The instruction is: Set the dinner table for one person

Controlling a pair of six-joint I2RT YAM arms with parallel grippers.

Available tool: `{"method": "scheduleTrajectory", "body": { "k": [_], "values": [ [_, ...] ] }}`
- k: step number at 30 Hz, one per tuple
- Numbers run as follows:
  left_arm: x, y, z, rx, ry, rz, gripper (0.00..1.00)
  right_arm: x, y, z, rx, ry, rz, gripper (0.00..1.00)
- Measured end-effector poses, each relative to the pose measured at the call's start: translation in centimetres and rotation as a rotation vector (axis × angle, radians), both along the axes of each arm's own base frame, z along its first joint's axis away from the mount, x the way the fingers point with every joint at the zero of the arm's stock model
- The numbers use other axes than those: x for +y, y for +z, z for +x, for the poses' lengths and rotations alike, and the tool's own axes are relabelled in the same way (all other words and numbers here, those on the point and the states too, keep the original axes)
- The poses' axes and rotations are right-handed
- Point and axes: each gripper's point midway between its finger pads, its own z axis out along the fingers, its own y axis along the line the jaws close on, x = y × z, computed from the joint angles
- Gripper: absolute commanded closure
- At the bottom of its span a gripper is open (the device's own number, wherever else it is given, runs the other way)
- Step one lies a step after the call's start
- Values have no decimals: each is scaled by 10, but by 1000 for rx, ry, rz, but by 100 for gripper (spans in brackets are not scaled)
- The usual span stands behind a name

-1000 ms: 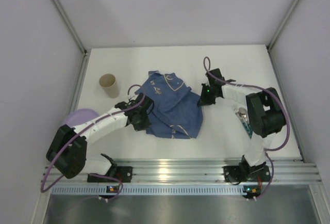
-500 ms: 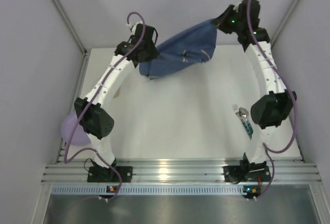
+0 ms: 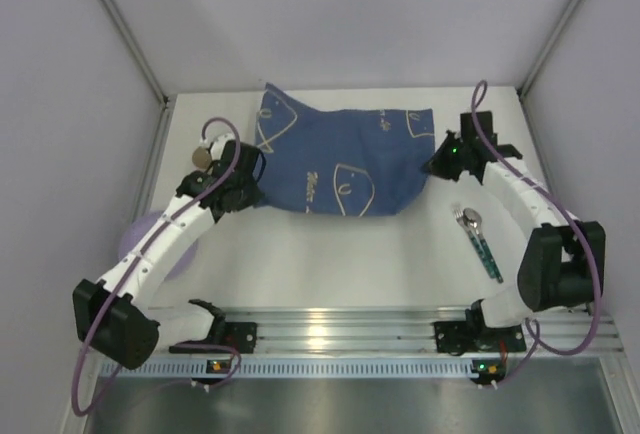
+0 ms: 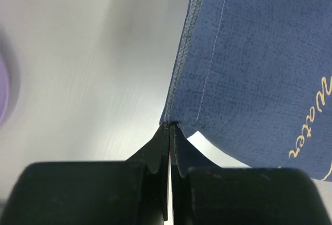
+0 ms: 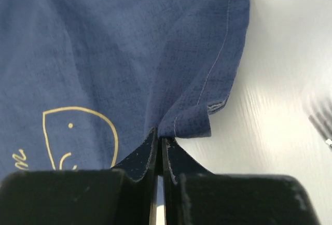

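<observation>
A blue cloth placemat (image 3: 340,162) with pale line drawings is stretched out over the back middle of the white dinner table (image 3: 330,254). My left gripper (image 3: 256,182) is shut on its left near corner; in the left wrist view the left gripper (image 4: 170,127) pinches the hem of the placemat (image 4: 259,64). My right gripper (image 3: 433,164) is shut on the right corner; in the right wrist view the right gripper (image 5: 161,140) clamps a small fold of the placemat (image 5: 129,48). The mat is held up mostly flat, with slight wrinkles near the right grip.
A beige cup (image 3: 203,157) stands at the back left, partly behind my left arm. A lilac plate (image 3: 150,239) lies under that arm at the left edge. A fork and spoon (image 3: 470,219) with teal handles lie at the right. A silver rail (image 3: 340,332) runs along the near edge.
The placemat was crumpled a second ago, then was lifted high and stretched between both grippers. Both arms still hold the mat up, stretched between them above the table.
</observation>
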Motion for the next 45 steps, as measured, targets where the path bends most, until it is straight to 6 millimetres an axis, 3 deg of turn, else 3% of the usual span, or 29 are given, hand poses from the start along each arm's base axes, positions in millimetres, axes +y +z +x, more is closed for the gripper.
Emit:
{"method": "scheduleTrajectory", "body": {
  "k": [1, 3, 6, 10, 17, 18, 19, 20, 21, 22, 23, 24, 25, 26, 28, 31, 35, 38, 41, 45],
  "values": [
    [6, -20, -14, 46, 7, 11, 100, 8, -33, -13, 85, 29, -1, 100],
    [15, -56, -39, 128, 21, 27, 100, 18, -76, -33, 212, 78, -7, 100],
    [24, -103, -75, 252, 35, 34, 100, 26, -106, -49, 309, 134, -19, 100],
    [28, -126, -98, 333, 58, 22, 100, 23, -108, -64, 319, 157, -35, 100],
    [33, -120, -104, 328, 95, 22, 100, 15, -82, -118, 348, 177, -46, 100],
    [35, -119, -105, 330, 99, 28, 100, 15, -78, -128, 356, 184, -43, 93],
    [35, -118, -105, 329, 100, 30, 100, 14, -76, -139, 367, 191, -37, 61],
    [35, -117, -105, 327, 101, 30, 100, 14, -73, -150, 378, 199, -28, 37],
    [35, -117, -104, 327, 103, 31, 100, 15, -70, -162, 393, 215, -19, 1],
    [35, -117, -104, 329, 105, 31, 97, 15, -69, -171, 411, 228, -13, 0],
    [36, -116, -105, 336, 108, 34, 87, 16, -67, -181, 428, 248, -12, 0],
    [36, -115, -106, 350, 113, 39, 65, 16, -66, -189, 446, 264, -7, 0],
    [36, -113, -106, 360, 116, 45, 56, 16, -65, -195, 462, 273, -7, 0],
    [35, -109, -104, 366, 125, 42, 32, 16, -64, -201, 479, 280, -8, 0],
    [34, -96, -100, 359, 140, 37, 2, 13, -59, -209, 503, 288, -18, 0],
    [31, -57, -83, 277, 166, 12, 2, 11, -41, -205, 459, 296, -39, 0],
    [31, 25, -45, 50, 180, -20, 2, 9, -16, -192, 360, 312, -65, 0],
    [47, 77, -16, -74, 216, 15, 2, 9, -14, -195, 349, 323, -70, 0],
    [78, 87, 13, -95, 289, 67, 4, 8, -14, -196, 351, 330, -74, 0],
    [117, 54, 43, 1, 361, 121, 7, 8, -15, -198, 356, 339, -80, 0]
  ]
}}
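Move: Both closed grippers hold the blue placemat stretched between them by its near corners. The left corner's landing spot is about 15 cm back, 5 cm left and 19 cm below the left hand; the cup is some 10 cm ahead and 12 cm left, the purple plate 7 cm back and 22 cm left. The right corner's spot lies about 23 cm back, 2 cm right and 17 cm below the right hand, the fork and spoon 15 cm back and 9 cm right. Still pinching the placemat's near corners, both hands sweep down and back, about 12 cm lower, the right drawing back farther, nearly 20 cm, as its wrist tips down. The right opens first, rises some 5 cm and hovers; the left then opens, lifts clear about 17 cm, and swings forward and left to above and just short of the cup. ##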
